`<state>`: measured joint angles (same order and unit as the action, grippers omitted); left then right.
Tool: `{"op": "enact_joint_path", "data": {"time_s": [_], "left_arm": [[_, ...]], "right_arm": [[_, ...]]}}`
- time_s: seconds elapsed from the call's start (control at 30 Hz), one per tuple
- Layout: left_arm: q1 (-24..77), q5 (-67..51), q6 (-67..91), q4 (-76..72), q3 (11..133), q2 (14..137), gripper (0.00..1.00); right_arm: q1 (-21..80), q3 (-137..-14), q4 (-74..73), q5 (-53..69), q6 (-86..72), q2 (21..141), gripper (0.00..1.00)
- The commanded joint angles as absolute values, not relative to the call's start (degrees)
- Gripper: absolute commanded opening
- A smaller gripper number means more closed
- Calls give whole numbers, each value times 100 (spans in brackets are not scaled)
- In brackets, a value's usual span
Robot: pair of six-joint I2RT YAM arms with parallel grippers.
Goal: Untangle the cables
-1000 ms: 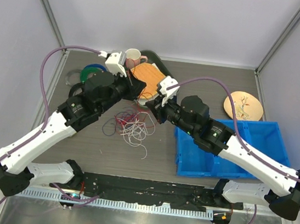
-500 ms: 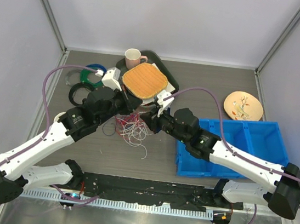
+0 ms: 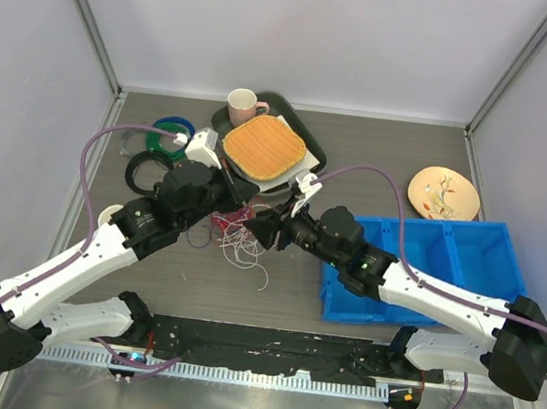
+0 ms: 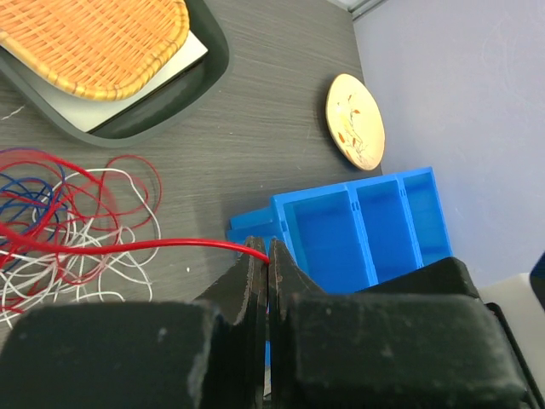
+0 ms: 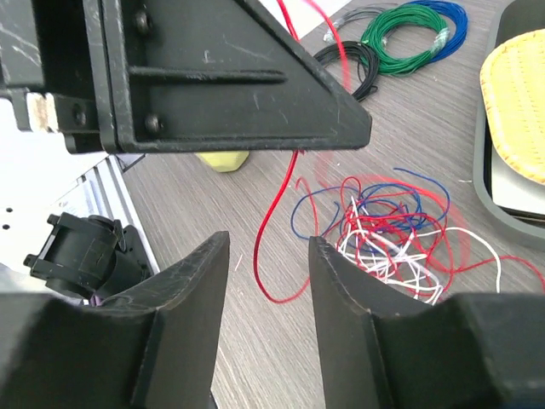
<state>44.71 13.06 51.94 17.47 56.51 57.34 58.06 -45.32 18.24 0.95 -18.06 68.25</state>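
Observation:
The cables (image 3: 240, 236) lie as a loose tangle of red, white and blue strands on the table between the two arms. My left gripper (image 3: 242, 200) hangs over the tangle's far edge. In the left wrist view it (image 4: 268, 252) is shut on one red cable (image 4: 170, 245), which runs slack back to the tangle (image 4: 68, 221). My right gripper (image 3: 256, 229) sits at the tangle's right side. Its jaws (image 5: 268, 243) stand open with nothing between them, above a red loop (image 5: 277, 256) beside the tangle (image 5: 392, 226).
A dark tray (image 3: 313, 151) with a woven orange mat (image 3: 264, 146) and a pink mug (image 3: 242, 108) stands behind the tangle. Black, green and blue coils (image 3: 156, 149) lie at the back left. A blue bin (image 3: 447, 268) and a plate (image 3: 443, 194) are on the right.
The right gripper has opened from shut. Both grippers have come down and nearer, from beside the tray to the tangle, the left still holding the red cable.

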Motion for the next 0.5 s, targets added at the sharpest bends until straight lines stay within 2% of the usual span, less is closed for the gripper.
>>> {"op": "enact_joint_path", "data": {"time_s": [0.0,0.07,0.13,0.23,0.37,0.47], "left_arm": [[4465,1415,5238,1564,5634,5642,0],[4465,1328,5238,1547,5625,5634,0],[4465,1275,5256,1529,5634,5651,0],[4474,1213,5273,1529,5634,5678,0],[4474,1125,5308,1529,5625,5704,0],[4474,959,5317,1503,5651,5730,0]], "right_arm": [[5818,-4307,2477,26,-2083,6627,53],[5818,-4324,2496,-192,-2092,6671,69],[5827,-4455,2356,-255,-2031,6828,77],[5818,-4622,2233,-281,-1820,7101,80],[5818,-4720,2399,-439,-1504,7479,79],[5818,-4641,3029,-370,-1091,7821,79]]}}
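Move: The red cable's hanging loop, hung from the shut left gripper, lies about 3 cm ahead of the right hand, 3 cm to its left and some 5 cm below it. From that hand the cable tangle is about 13 cm ahead, 5 cm left and 24 cm down, and the tray about 38 cm ahead, level sideways, 24 cm down. From the left hand, the loop lies roughly 2 cm back, 1 cm left and 8 cm below. Keep the left gripper still and shut on the red cable. Open the right gripper from about half to some four-fifths and sink it about 4 cm towards the hanging red loop and the tangle, mostly straight down at first, then easing about 2 cm forward as well, with the wrist almost unturned. Don't close on anything yet. ##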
